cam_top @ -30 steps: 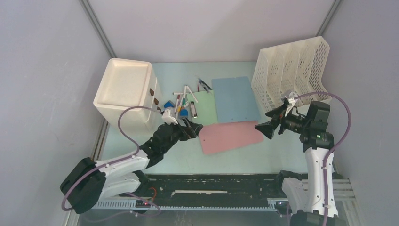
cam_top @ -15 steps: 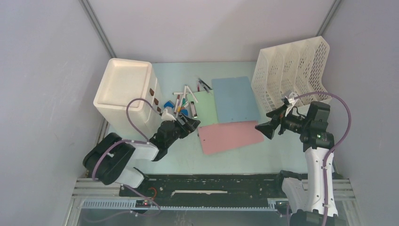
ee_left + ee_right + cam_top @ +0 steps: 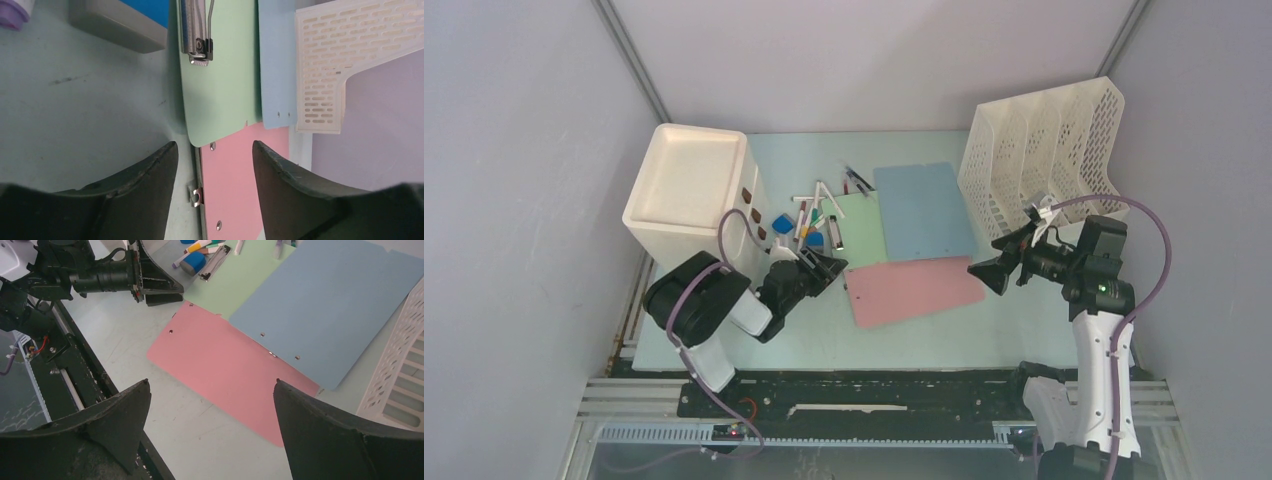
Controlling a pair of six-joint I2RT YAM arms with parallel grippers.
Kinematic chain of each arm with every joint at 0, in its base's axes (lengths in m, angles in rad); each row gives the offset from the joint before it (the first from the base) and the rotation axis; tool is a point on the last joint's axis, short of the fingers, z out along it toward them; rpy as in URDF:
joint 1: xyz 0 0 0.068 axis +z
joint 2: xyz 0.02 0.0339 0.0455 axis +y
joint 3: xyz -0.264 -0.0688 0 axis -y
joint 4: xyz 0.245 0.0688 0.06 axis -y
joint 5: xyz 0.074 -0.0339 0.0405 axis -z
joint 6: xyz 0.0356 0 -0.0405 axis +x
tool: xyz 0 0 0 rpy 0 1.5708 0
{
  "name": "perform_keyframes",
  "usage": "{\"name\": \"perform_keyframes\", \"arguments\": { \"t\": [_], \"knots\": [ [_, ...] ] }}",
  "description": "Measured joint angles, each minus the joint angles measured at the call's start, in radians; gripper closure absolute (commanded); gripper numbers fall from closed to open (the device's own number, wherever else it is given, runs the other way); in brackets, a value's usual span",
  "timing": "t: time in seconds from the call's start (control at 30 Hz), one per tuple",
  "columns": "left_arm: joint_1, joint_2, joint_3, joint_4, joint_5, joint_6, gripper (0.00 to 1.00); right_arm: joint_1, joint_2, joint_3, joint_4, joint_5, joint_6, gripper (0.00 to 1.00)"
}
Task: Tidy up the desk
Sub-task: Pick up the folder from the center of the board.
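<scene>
The desk point(image 3: 824, 335) carries three flat boards that overlap one another: a pink one point(image 3: 919, 288), a green clipboard point(image 3: 862, 228) and a blue one point(image 3: 924, 208). My left gripper point(image 3: 829, 265) sits low at the pink board's left edge. In the left wrist view its jaws point(image 3: 214, 145) stand open on either side of that edge point(image 3: 240, 190) and its small metal clip, touching neither. My right gripper point(image 3: 984, 275) hovers wide open above the pink board's right end point(image 3: 225, 365), holding nothing.
A white drawer unit point(image 3: 686, 195) stands at the back left, close behind the left arm. Markers point(image 3: 819, 205) and a blue eraser point(image 3: 782, 222) lie between the drawer unit and the green clipboard. A white perforated file rack point(image 3: 1044, 150) stands at the back right. A black rail point(image 3: 874, 390) runs along the front.
The left arm has folded back, its elbow swinging up towards the drawer unit, and its jaws have narrowed around the pink board's edge. The right arm has stayed still.
</scene>
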Motion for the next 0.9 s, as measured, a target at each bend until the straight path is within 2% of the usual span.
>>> {"name": "perform_keyframes", "arguments": {
  "t": [0.3,0.9],
  "knots": [
    [0.003,0.074,0.031,0.046,-0.016,-0.01,0.5,-0.01,0.008,-0.002,-0.001,0.0,0.0,0.0],
    [0.013,0.126,0.035,0.09,-0.049,0.001,0.94,-0.091,0.08,-0.002,-0.031,-0.047,-0.047,0.0]
  ]
}}
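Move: The green folder's near-left corner is right at the left hand's open fingertips, only a centimetre or two ahead and below; its middle lies some 12 cm ahead and 7 cm to the right. On it, about 11 cm straight ahead, sits the metal clip, with the blue eraser 8 cm ahead and 6 cm left. The pink folder's middle is about 20 cm right and 6 cm back. From the right hand, the green folder is roughly 27 cm left, 14 cm ahead and well below. The left fingers close from about two-thirds open to nearly shut, pinching the green folder's left edge at its near corner, just where it overlaps the pink folder. To get there the hand creeps about 2 cm forward and sinks some 1.5 cm, hardly turning. The right hand, still wide open and touching nothing, eases roughly 2 cm to its right and a little down and forward. ##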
